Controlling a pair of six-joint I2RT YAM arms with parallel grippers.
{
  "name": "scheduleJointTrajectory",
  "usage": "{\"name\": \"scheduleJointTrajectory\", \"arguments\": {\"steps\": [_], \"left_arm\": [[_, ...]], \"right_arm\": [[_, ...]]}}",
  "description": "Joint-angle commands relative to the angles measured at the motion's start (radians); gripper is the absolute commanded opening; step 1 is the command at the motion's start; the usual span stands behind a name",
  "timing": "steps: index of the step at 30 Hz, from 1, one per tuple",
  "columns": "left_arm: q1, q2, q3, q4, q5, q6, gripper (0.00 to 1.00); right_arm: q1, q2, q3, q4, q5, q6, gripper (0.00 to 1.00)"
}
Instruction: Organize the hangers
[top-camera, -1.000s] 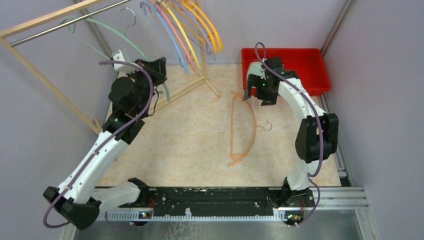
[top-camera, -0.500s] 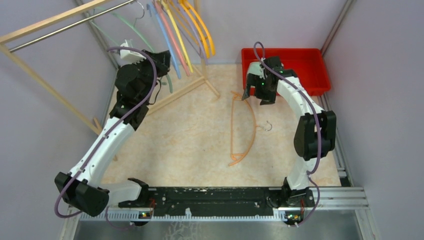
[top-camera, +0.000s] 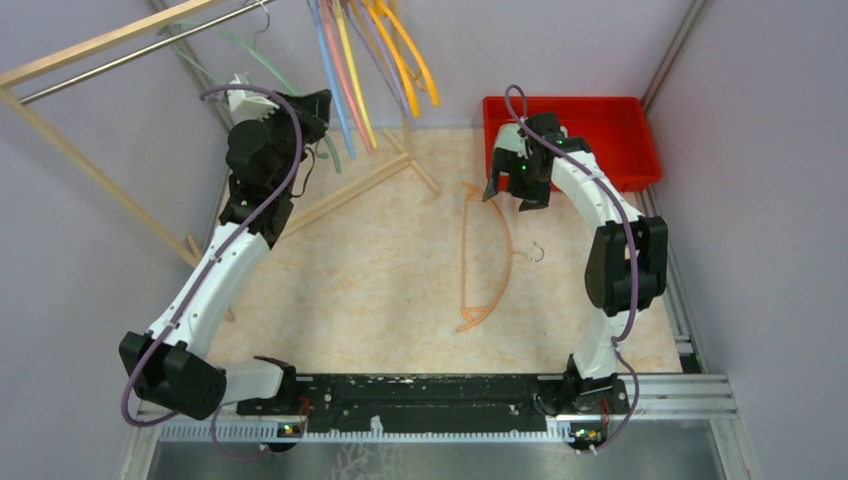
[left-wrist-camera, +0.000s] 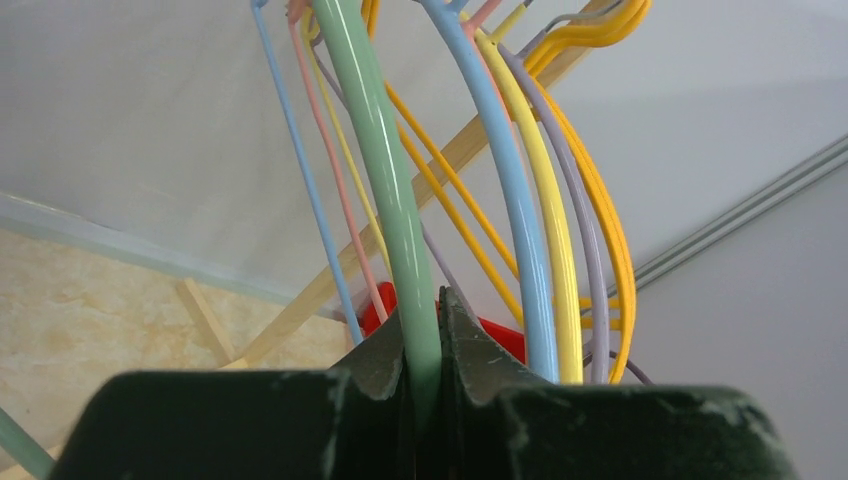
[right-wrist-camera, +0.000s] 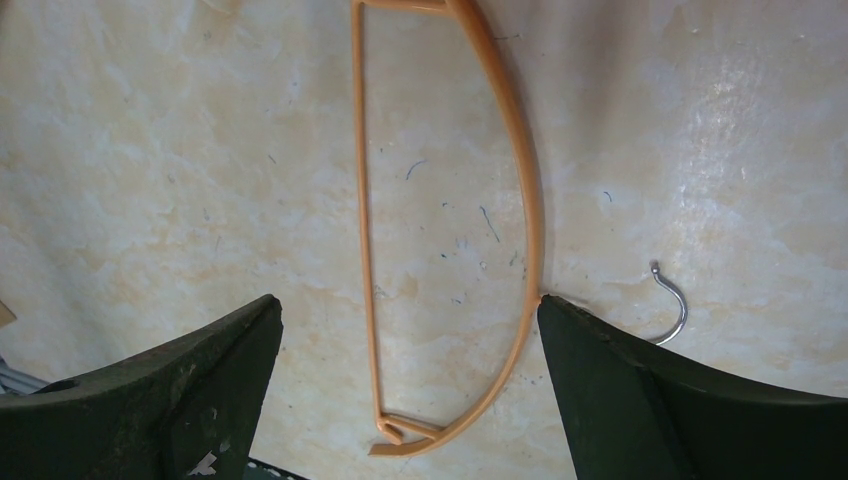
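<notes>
My left gripper (top-camera: 316, 112) (left-wrist-camera: 422, 330) is shut on a green hanger (top-camera: 275, 72) (left-wrist-camera: 385, 170), held up beside the rack with its metal hook near the rail (top-camera: 130, 52). Several hangers (top-camera: 375, 70) in blue, pink, yellow, purple and orange hang close together at the rail's right end, just right of the green one (left-wrist-camera: 545, 210). An orange hanger (top-camera: 503, 245) (right-wrist-camera: 520, 170) lies flat on the table, its metal hook (top-camera: 538, 252) (right-wrist-camera: 672, 305) pointing right. Above that hanger's far end hovers my right gripper (top-camera: 510, 195) (right-wrist-camera: 408, 300), open with nothing between its fingers.
The pale wooden rack frame (top-camera: 90, 170) slants across the back left, with its foot bars (top-camera: 370, 180) on the table. A red bin (top-camera: 610, 125) stands at the back right behind the right arm. Grey walls close in both sides.
My left arm has carried the green hanger toward the rail. The hung hangers have swung and bunched together. The right arm has hardly moved.
</notes>
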Motion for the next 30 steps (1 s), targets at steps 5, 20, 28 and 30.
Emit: {"name": "scheduleJointTrajectory", "arguments": {"steps": [5, 20, 28, 30], "left_arm": [[0.040, 0.014, 0.048, 0.046, 0.049, -0.054, 0.00], [0.070, 0.052, 0.112, -0.098, 0.253, -0.049, 0.41], [0.070, -0.029, 0.104, -0.134, 0.298, 0.029, 1.00], [0.070, -0.053, 0.097, -0.151, 0.295, 0.047, 1.00]], "right_arm": [[0.007, -0.005, 0.031, 0.009, -0.008, -0.021, 0.98], [0.007, -0.026, -0.012, 0.022, -0.006, -0.017, 0.99], [0.007, -0.036, -0.037, 0.034, -0.002, -0.015, 0.99], [0.007, -0.035, -0.041, 0.032, -0.002, -0.021, 0.99]]}}
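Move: The left gripper holds the green hanger by its near shoulder. The rail spot under its hook is about 8 cm ahead, 8 cm to the left and 14 cm above. The blue hanger hangs around 6 cm ahead and 4 cm to the right, slightly higher; the yellow one is some 7 cm ahead and 8 cm to the right. From the right hand, that rail spot is roughly 10 cm ahead, 40 cm left and 45 cm up. Ease the left gripper about 2 cm forward and slightly down to let the green hanger's hook settle on the rail, still pinching its shoulder. Then shift 2 cm to the right, turning some 10 degrees clockwise, open the fingers wide to release it, and start drawing back with a slight rise at the end. ##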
